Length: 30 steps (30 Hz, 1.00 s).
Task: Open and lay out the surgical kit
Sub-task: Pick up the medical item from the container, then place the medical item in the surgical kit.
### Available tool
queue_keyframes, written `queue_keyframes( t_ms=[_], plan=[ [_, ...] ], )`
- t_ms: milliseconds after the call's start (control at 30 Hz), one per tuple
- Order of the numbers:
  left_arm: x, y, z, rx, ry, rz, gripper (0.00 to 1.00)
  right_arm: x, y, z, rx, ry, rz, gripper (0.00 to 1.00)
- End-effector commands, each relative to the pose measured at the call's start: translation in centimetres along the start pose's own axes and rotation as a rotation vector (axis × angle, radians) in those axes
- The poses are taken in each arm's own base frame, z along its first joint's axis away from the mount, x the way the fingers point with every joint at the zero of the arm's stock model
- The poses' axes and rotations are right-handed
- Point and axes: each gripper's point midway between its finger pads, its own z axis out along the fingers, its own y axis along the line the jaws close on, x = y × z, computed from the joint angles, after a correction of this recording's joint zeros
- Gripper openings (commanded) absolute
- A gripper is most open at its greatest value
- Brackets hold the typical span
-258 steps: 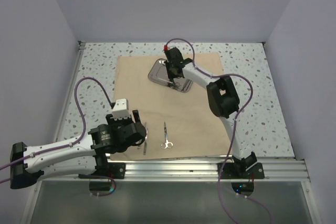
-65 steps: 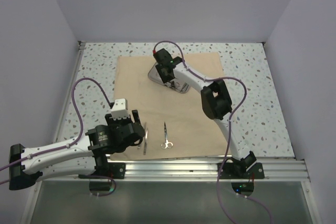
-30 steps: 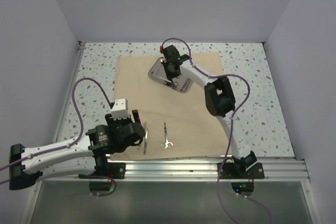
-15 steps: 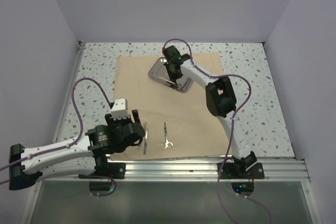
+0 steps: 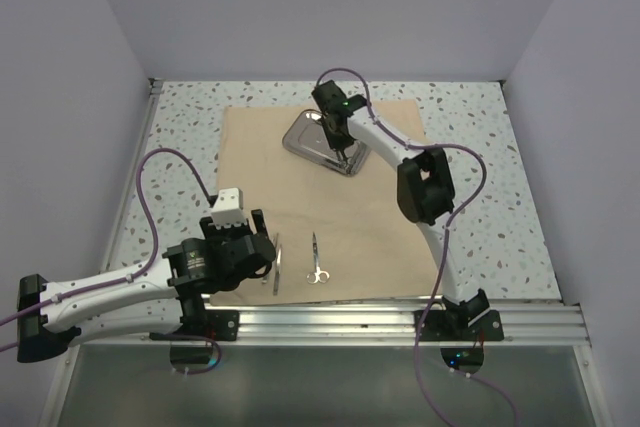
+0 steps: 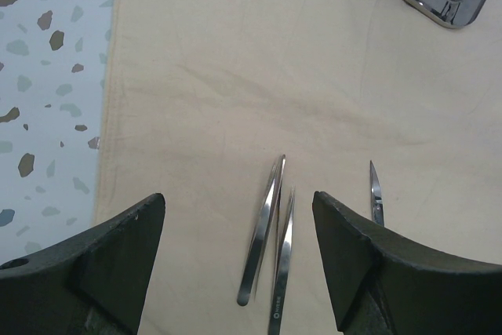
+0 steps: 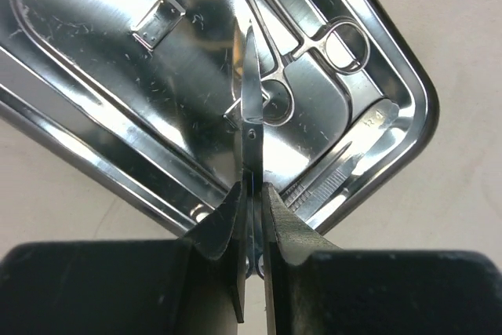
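Note:
The tan cloth wrap (image 5: pixel 300 197) lies spread flat on the table. The steel tray (image 5: pixel 312 137) sits at its far middle; in the right wrist view the tray (image 7: pixel 102 60) holds forceps (image 7: pixel 314 37) and a flat-handled tool (image 7: pixel 345 166). My right gripper (image 7: pixel 251 194) is shut on slim scissors (image 7: pixel 249 107), blade pointing up, just above the tray. My right gripper also shows in the top view (image 5: pixel 340 137). My left gripper (image 6: pixel 235 272) is open and empty above the tweezers (image 6: pixel 271 241), which lie on the cloth. A second pair of scissors (image 5: pixel 317 259) lies beside the tweezers (image 5: pixel 277 265).
Speckled tabletop (image 5: pixel 180 137) surrounds the cloth. A metal rail (image 5: pixel 400 322) runs along the near edge by the arm bases. Walls close in the back and both sides.
My right gripper has shifted a little right and nearer over the tray, holding the scissors. The left arm has not moved.

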Motion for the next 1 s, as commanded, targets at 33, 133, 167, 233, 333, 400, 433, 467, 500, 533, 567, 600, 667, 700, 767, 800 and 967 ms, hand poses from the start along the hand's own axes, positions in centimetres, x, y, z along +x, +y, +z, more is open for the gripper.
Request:
queue_keyframes(
  t_ms=[33, 133, 167, 233, 333, 400, 433, 467, 500, 533, 567, 600, 667, 700, 767, 800, 967],
  plan=[
    [-0.8, -0.3, 0.0, 0.006, -0.038, -0.022, 0.8, -3.1, -1.4, -6.1, -0.006, -0.109, 0.043, 0.0],
    [-0.7, -0.3, 0.1, 0.004, -0.039, -0.021, 0.8, -1.9, -0.6, -6.7, -0.015, -0.095, 0.04, 0.0],
    [-0.7, -0.3, 0.1, 0.004, -0.039, -0.021, 0.8, -2.0, -0.4, -7.9, -0.024, -0.115, 0.052, 0.0],
    [-0.7, -0.3, 0.1, 0.005, -0.04, -0.022, 0.81, -0.1, 0.8, -8.1, -0.036, -0.097, 0.039, 0.0],
    [-0.7, -0.3, 0.1, 0.007, -0.037, -0.02, 0.81, 2.6, 2.5, -9.5, -0.031, -0.089, 0.035, 0.0],
    [-0.7, -0.3, 0.0, 0.01, -0.035, -0.02, 0.81, 3.6, 3.4, -11.1, -0.051, -0.109, 0.041, 0.0],
    [-0.7, -0.4, 0.0, 0.012, -0.037, -0.02, 0.81, 5.6, 4.7, -10.8, -0.068, -0.089, 0.02, 0.0],
    [-0.7, -0.4, 0.0, 0.016, -0.035, -0.021, 0.81, 6.5, 5.5, -11.0, -0.08, -0.088, 0.044, 0.0],
    [-0.7, -0.4, 0.0, 0.018, -0.036, -0.022, 0.81, 6.9, 6.1, -12.0, -0.105, -0.106, 0.052, 0.0],
    [-0.8, -0.5, 0.0, 0.021, -0.037, -0.024, 0.81, 9.2, 7.5, -11.5, -0.125, -0.083, 0.039, 0.0],
    [-0.8, -0.5, 0.0, 0.024, -0.037, -0.026, 0.81, 10.2, 8.4, -11.5, -0.148, -0.076, 0.074, 0.0],
    [-0.7, -0.4, 0.0, 0.022, -0.037, -0.022, 0.81, 11.1, 9.2, -11.6, -0.174, -0.07, 0.082, 0.0],
    [-0.8, -0.5, -0.1, 0.027, -0.038, -0.028, 0.81, 13.7, 11.1, -11.3, -0.209, -0.046, 0.106, 0.0],
    [-0.7, -0.5, 0.0, 0.026, -0.037, -0.026, 0.81, 14.6, 12.1, -11.4, -0.22, -0.041, 0.098, 0.0],
    [-0.7, -0.5, -0.1, 0.028, -0.036, -0.026, 0.81, 16.5, 13.0, -10.6, -0.224, -0.016, 0.117, 0.0],
    [-0.7, -0.4, -0.1, 0.029, -0.035, -0.026, 0.81, 17.4, 14.0, -10.8, -0.238, -0.01, 0.104, 0.0],
    [-0.7, -0.4, -0.1, 0.034, -0.032, -0.03, 0.81, 20.3, 15.7, -9.9, -0.236, 0.04, 0.108, 0.0]
  ],
)
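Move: Back towards the robot lies the clear cloth beside the laid-out scissors, where the right hand, closed on a second pair, is headed; the laid-out pair is about 28 cm back, 6 cm left and 5 cm below. The nearer tweezers lie some 31 cm back and 15 cm left, as low. The tray's middle is roughly 4 cm ahead, 3 cm left and 5 cm below. From the idle left hand, the laid-out scissors are about 16 cm right, 2 cm ahead and 14 cm down. Carrying the gripped scissors out of the tray, the right hand first rises about 5 cm, then sweeps some 25 cm back towards the robot with a drift to its left, sinking about 8 cm from the top of the arc as it reaches the cloth by the laid-out scissors. It slows there, the wrist tilting only slightly, fingers still shut just ahead of the finger rings and blades pointing forward. ##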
